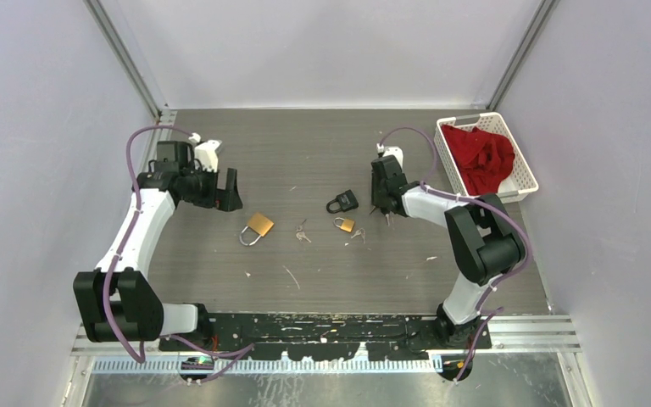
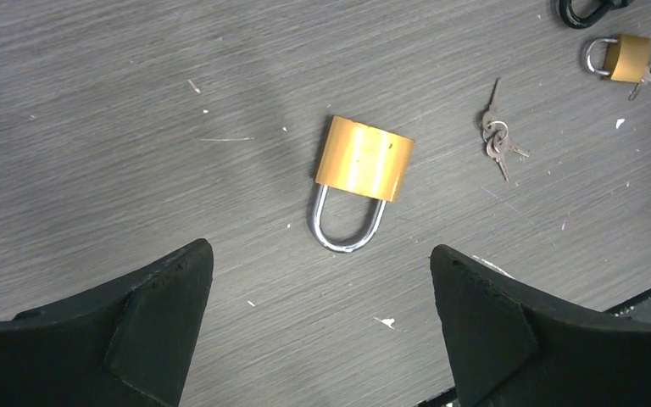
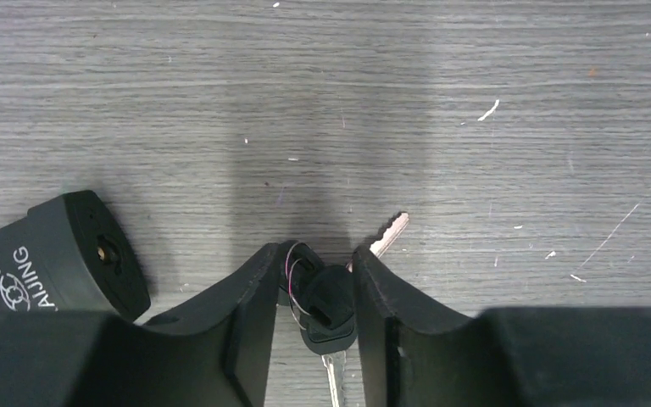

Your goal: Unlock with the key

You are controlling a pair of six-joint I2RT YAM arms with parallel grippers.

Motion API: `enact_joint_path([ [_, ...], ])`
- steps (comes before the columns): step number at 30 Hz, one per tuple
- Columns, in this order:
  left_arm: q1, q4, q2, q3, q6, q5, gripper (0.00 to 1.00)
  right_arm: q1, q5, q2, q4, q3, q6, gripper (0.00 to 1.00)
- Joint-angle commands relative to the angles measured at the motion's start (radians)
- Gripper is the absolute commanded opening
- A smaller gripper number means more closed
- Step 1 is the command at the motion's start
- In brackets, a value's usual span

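Note:
A black padlock (image 3: 59,259) lies on the table, keyhole end facing sideways, just left of my right gripper (image 3: 315,259). That gripper's jaws have come in against a bunch of black-headed keys (image 3: 332,297) on a wire ring, touching it on both sides; one silver blade (image 3: 390,231) pokes out ahead. From above, the right gripper (image 1: 381,208) is low on the table beside the black padlock (image 1: 342,202). My left gripper (image 2: 322,263) hangs open above a big brass padlock (image 2: 364,158), holding nothing.
A small brass padlock (image 1: 344,225) with its keys lies near the black one. A loose key bunch (image 1: 302,231) sits between the two brass locks. A white basket (image 1: 525,174) holding a red cloth (image 1: 483,157) stands at the back right.

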Motion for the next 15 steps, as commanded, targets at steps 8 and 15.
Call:
enact_joint_path([
  [8,0.006,-0.078,-0.034,0.054,0.070,0.043,0.97,0.010,0.023,0.024,-0.044,0.049,0.028,0.33],
  [15,0.005,-0.085,-0.070,0.053,0.056,0.088,0.95,0.010,-0.010,-0.008,-0.060,0.027,0.067,0.06],
])
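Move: The black keys lie between the right hand's fingertips, roughly level with it and 2 cm below. From that hand the black padlock is about 7 cm to the left and 1 cm ahead; the small gold padlock is some 7 cm left and 4 cm back, with its little keys around 5 cm left and 6 cm back, all about 2 cm down. From the left hand the black keys are roughly 28 cm right, 8 cm ahead and 13 cm below. The bunch of black keys gets nipped from above: the right hand sinks about 1 cm onto it, then stays put while its half-open fingers close most of the way on the key heads and ring, which sit between the fingertips. The left hand, wide open, eases back about 1.5 cm over the table. ##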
